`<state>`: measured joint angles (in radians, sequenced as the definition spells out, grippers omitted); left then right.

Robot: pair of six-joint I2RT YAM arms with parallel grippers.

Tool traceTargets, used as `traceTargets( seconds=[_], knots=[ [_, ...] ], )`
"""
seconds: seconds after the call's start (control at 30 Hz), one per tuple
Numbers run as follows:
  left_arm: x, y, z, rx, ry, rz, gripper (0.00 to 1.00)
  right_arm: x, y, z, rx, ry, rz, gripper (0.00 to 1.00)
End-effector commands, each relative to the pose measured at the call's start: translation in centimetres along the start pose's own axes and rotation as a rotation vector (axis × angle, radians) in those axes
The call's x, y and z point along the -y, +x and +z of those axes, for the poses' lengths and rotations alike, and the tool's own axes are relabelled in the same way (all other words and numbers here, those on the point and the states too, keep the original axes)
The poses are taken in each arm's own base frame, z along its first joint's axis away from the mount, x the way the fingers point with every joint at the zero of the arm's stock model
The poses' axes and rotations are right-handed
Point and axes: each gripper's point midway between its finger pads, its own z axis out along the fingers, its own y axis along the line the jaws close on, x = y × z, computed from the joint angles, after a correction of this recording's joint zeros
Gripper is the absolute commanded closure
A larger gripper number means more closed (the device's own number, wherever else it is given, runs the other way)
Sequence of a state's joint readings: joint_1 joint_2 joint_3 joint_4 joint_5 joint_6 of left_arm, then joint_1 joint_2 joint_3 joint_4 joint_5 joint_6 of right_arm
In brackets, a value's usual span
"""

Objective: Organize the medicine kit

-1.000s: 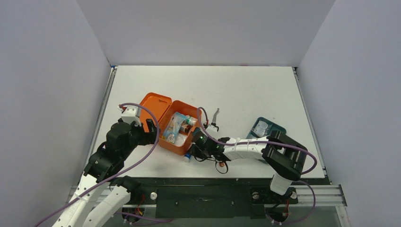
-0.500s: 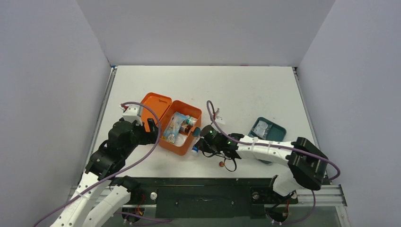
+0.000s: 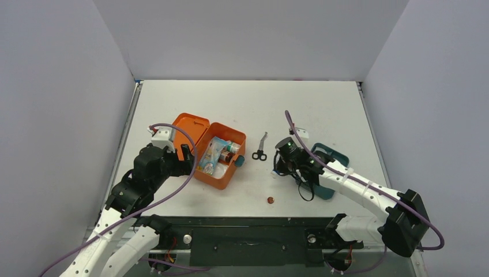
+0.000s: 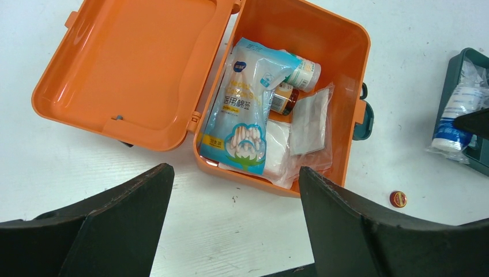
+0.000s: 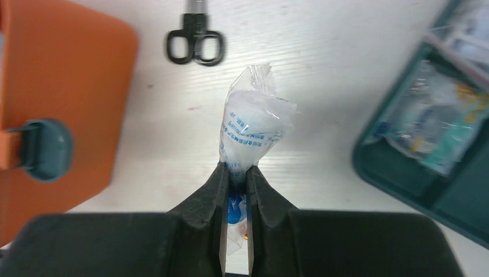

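Observation:
The medicine kit (image 3: 214,175) is an orange box lying open left of centre, its lid (image 3: 188,129) flat to the left and a teal latch (image 5: 44,149) on its right side. Inside it (image 4: 346,52) lie a blue cotton-swab bag (image 4: 245,115), small bottles and clear pouches. My left gripper (image 4: 233,171) hangs open at the kit's left side. Right of the kit, above the table, my right gripper (image 5: 236,171) is shut on a clear-wrapped white pack with blue print (image 5: 254,122), also seen in the left wrist view (image 4: 457,113).
Black-handled scissors (image 3: 260,149) lie between the kit and my right gripper (image 3: 281,166). A teal divided tray (image 3: 339,158) holding wrapped items sits to the right, partly under the right arm. A small red cap (image 3: 269,200) lies near the front edge.
My right gripper closed on the wrapped pack at the kit's front right corner and carried it right, toward the teal tray. The left arm has stayed put.

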<state>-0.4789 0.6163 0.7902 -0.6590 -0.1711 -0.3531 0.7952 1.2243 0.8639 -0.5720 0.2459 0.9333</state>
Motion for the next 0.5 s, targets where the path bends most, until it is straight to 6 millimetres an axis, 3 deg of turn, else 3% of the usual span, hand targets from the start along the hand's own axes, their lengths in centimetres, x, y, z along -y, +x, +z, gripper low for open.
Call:
traceTargets(
  seconds=[0.0,0.17,0.47],
  knots=[
    [0.5,-1.1,0.0,0.038,0.025,0.012,0.22,5.4,-1.7,-1.7,0.012,0.158,-0.081,1.0],
    [0.6,-1.1,0.0,0.039,0.028,0.012,0.22,10.7,-3.3,-2.7,0.001,0.324,-0.067,1.0],
    [0.7,-1.2,-0.2,0.044,0.036,0.014,0.22,15.5,-5.3,-3.5,-0.046,0.502,-0.077,1.0]
  ],
)
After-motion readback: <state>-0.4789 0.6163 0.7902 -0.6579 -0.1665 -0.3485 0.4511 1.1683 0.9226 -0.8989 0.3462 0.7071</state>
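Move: The green tray, where the bagged white-and-blue bottle in the right fingers is being taken, has its middle about 17 cm to the right hand's right, some 2 cm ahead and 10 cm below. The scissors lie about 12 cm ahead and 5 cm left, the small brown cap roughly 9 cm back and 2 cm left, both some 11 cm below. From the idle left hand the tray is around 46 cm right, 2 cm ahead and 20 cm lower. Sweeping to its right at nearly constant height, the right hand carries the bagged bottle about 14 cm, away from the scissors and in over the left part of the green tray, slowing towards the end. The wrist rolls some 20 degrees so its left side dips, also turning a little clockwise, and the shut fingers keep their pinch on the bottle. ##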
